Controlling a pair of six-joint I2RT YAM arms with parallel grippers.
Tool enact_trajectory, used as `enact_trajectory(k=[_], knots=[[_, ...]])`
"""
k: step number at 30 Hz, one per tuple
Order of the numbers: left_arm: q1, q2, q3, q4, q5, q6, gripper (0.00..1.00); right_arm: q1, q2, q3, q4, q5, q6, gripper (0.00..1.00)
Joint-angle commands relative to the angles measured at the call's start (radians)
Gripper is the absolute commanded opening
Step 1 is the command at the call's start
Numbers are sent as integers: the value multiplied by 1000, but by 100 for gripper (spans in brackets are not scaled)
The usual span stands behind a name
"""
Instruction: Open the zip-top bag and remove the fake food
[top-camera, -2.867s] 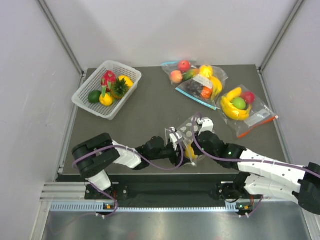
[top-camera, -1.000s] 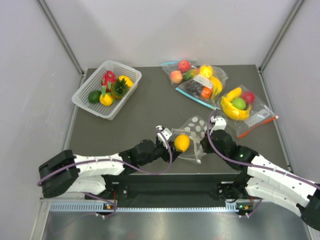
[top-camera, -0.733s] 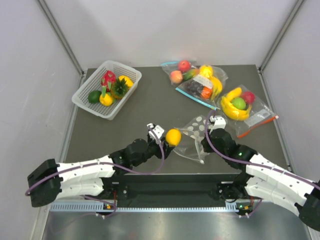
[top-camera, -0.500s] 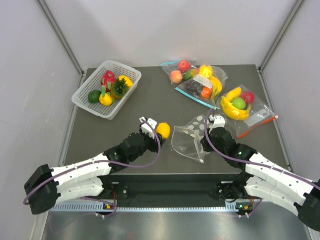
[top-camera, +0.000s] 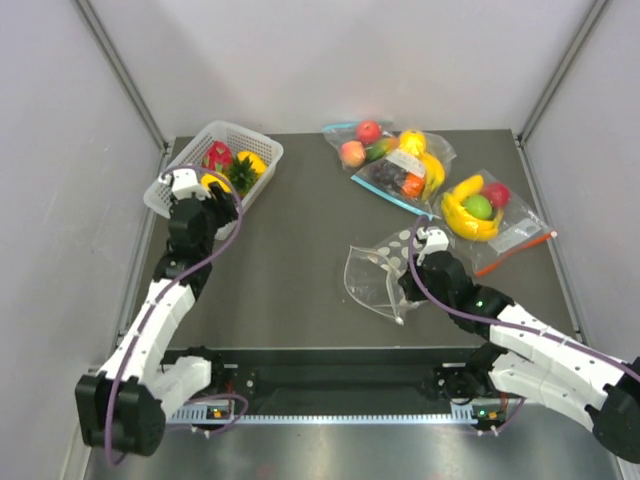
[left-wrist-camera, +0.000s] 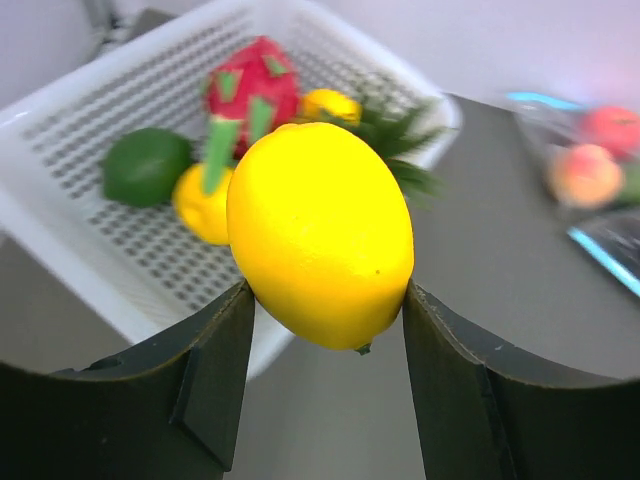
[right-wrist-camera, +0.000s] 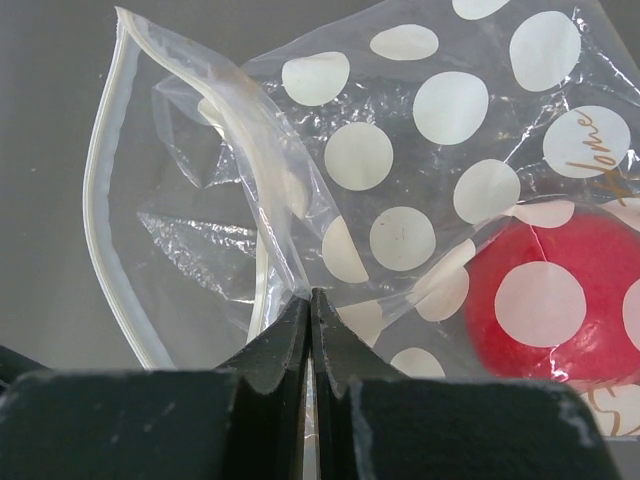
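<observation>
My left gripper (left-wrist-camera: 325, 300) is shut on a yellow rounded fake fruit (left-wrist-camera: 320, 235) and holds it just above the near edge of the white basket (left-wrist-camera: 60, 250). From above, this gripper (top-camera: 212, 190) hangs at the basket's (top-camera: 250, 135) front side. The dotted zip-top bag (top-camera: 372, 275) lies near the table's front, its mouth gaping to the left. My right gripper (right-wrist-camera: 312, 300) is shut on a fold of the bag's film (right-wrist-camera: 400, 180). A small red piece (right-wrist-camera: 540, 300) sits inside the bag. The pineapple (top-camera: 238, 175) lies in the basket.
The basket also holds a pink dragon fruit (left-wrist-camera: 250, 85), a green lime (left-wrist-camera: 148, 165) and a small yellow fruit (left-wrist-camera: 205, 205). Two undotted bags of fruit lie at the back right, one blue-stripped (top-camera: 395, 160), one orange-stripped (top-camera: 485, 210). Enclosure walls close in both sides.
My left arm has drawn the yellow fruit out of the bag and carried it left and back to the basket. The right gripper has kept its pinch on the bag.
</observation>
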Motion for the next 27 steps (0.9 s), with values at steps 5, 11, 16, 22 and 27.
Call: enact_trajectory(k=[5, 11, 16, 22, 27], knots=[[197, 243, 65, 130, 132, -20, 9, -18, 13, 20, 78, -61, -22, 0], [268, 395, 71, 248, 169, -33, 25, -18, 14, 6, 107, -93, -17, 0], [268, 507, 123, 271, 170, -31, 62, -19, 34, 2, 112, -108, -26, 0], [269, 549, 123, 297, 181, -31, 99, -21, 31, 0, 106, -105, -26, 0], [266, 517, 82, 302, 186, -42, 99, -21, 46, 9, 107, -114, -26, 0]])
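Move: The left hand holds the yellow mango high, short of the basket. The bare floor at the basket's near end, where it is taken, lies about 9 cm ahead, 6 cm left and some 17 cm below. From the hand, the yellow pepper lies 14 cm ahead and 8 left, the pineapple 17 ahead and 1 left, the avocado 16 ahead and 14 left. From the right hand, that spot is roughly 20 cm ahead and 43 left. Still pinching the mango, the left hand sinks about 11 cm into the near end of the basket, travelling some 9 cm forward and 7 cm left as its fingers tip a further 15 degrees down. With the descent nearly done, the fingers spread wide and let go. The right hand keeps its shut grip on the bag and shifts it about 2 cm left. ##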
